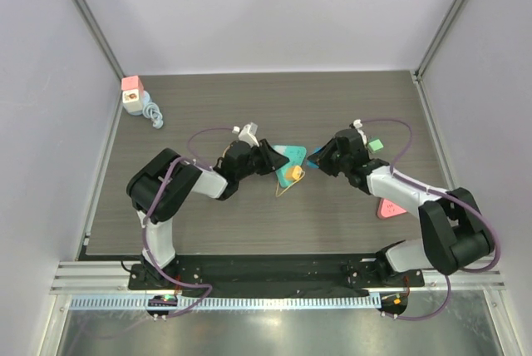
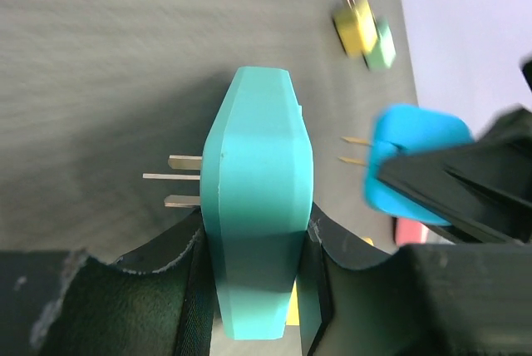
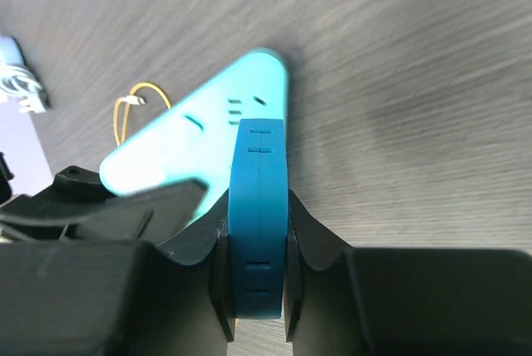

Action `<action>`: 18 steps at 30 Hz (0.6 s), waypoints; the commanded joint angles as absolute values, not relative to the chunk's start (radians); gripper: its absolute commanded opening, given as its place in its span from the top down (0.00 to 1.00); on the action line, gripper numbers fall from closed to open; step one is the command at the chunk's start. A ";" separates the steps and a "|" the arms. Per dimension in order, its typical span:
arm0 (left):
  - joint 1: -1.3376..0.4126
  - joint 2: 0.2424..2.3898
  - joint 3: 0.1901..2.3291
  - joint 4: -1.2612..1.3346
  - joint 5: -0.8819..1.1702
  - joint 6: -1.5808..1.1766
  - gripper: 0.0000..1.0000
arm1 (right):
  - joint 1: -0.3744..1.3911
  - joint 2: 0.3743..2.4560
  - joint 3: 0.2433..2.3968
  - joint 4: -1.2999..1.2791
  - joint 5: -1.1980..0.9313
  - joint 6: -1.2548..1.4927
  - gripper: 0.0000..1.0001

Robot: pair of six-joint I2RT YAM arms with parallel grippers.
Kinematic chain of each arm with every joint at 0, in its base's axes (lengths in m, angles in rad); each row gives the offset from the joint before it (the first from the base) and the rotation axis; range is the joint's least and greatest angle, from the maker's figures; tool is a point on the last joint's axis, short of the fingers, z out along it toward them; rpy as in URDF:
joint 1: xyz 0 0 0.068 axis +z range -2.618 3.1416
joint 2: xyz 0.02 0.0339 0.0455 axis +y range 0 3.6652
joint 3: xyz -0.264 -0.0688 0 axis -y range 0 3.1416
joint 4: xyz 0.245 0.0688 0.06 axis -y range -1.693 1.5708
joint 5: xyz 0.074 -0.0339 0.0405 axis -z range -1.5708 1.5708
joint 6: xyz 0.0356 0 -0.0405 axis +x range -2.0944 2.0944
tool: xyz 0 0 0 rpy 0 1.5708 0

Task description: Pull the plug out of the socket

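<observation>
A teal triangular socket [image 1: 293, 154] is lifted off the table, clamped in my left gripper [image 1: 278, 159], which is shut on its narrow end [image 2: 253, 224]. The socket [image 2: 258, 140] has its own metal prongs on the far side. My right gripper [image 1: 324, 156] is shut on a blue plug [image 1: 315, 157]. In the left wrist view the blue plug [image 2: 411, 160] hangs just right of the socket, its two thin pins bare and a small gap short of the socket's face. From the right wrist, the plug [image 3: 258, 165] sits between the fingers [image 3: 258, 198], with the socket's slotted face [image 3: 199, 144] beside it.
A yellow plug [image 1: 295, 175] with a thin yellow cord sits in the socket's face. A green piece [image 1: 376, 145] and a pink block [image 1: 389, 209] lie near the right arm. At the back left stands a pink-and-white adapter [image 1: 133, 94] with a pale blue cable [image 1: 153, 115].
</observation>
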State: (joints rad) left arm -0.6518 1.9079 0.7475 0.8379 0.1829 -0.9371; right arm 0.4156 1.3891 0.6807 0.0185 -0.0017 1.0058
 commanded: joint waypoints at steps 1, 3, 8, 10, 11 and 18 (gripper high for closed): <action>-0.638 1.904 0.756 0.681 0.025 -0.884 1.00 | 0.358 1.342 0.687 0.008 -0.083 0.951 0.99; -0.638 1.908 0.759 0.683 0.028 -0.885 1.00 | 0.345 1.319 0.678 0.006 -0.092 0.940 0.99; -0.638 1.910 0.755 0.709 0.054 -0.885 1.00 | 0.290 1.287 0.666 -0.051 -0.046 0.899 0.99; -0.637 1.914 0.753 0.727 0.070 -0.884 1.00 | 0.266 1.293 0.663 -0.055 -0.041 0.871 0.99; -0.638 1.914 0.753 0.730 0.080 -0.884 1.00 | 0.237 1.302 0.663 -0.054 -0.040 0.862 0.99; -0.637 1.925 0.759 0.738 0.101 -0.885 1.00 | 0.138 1.428 0.712 -0.020 -0.083 0.781 0.90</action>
State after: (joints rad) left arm -0.6445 1.9079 0.7670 0.8196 0.1131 -0.9344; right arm 0.1596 1.3907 0.6693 -0.0513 -0.0586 0.8433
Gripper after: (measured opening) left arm 0.369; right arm 0.266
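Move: The yellow plug, standing loose on the table beyond the open spot to the right, is about 12 cm to the right of the right hand, 8 cm ahead and 6 cm below. The green plug is some 18 cm to this hand's right and 7 cm ahead, and the teal socket about 7 cm to its left, level with it. From the left hand the yellow plug lies some 22 cm to the right and 9 cm ahead. Carrying the blue plug, already free of the teal socket, the right hand sweeps about 9 cm to its right, away from the socket and towards the loose yellow plug. It rises slightly at first, then sinks some 3 cm late on, fingers keeping their pinch. The left hand, still gripping the socket, eases a little under 2 cm, mostly forward, then holds still. ##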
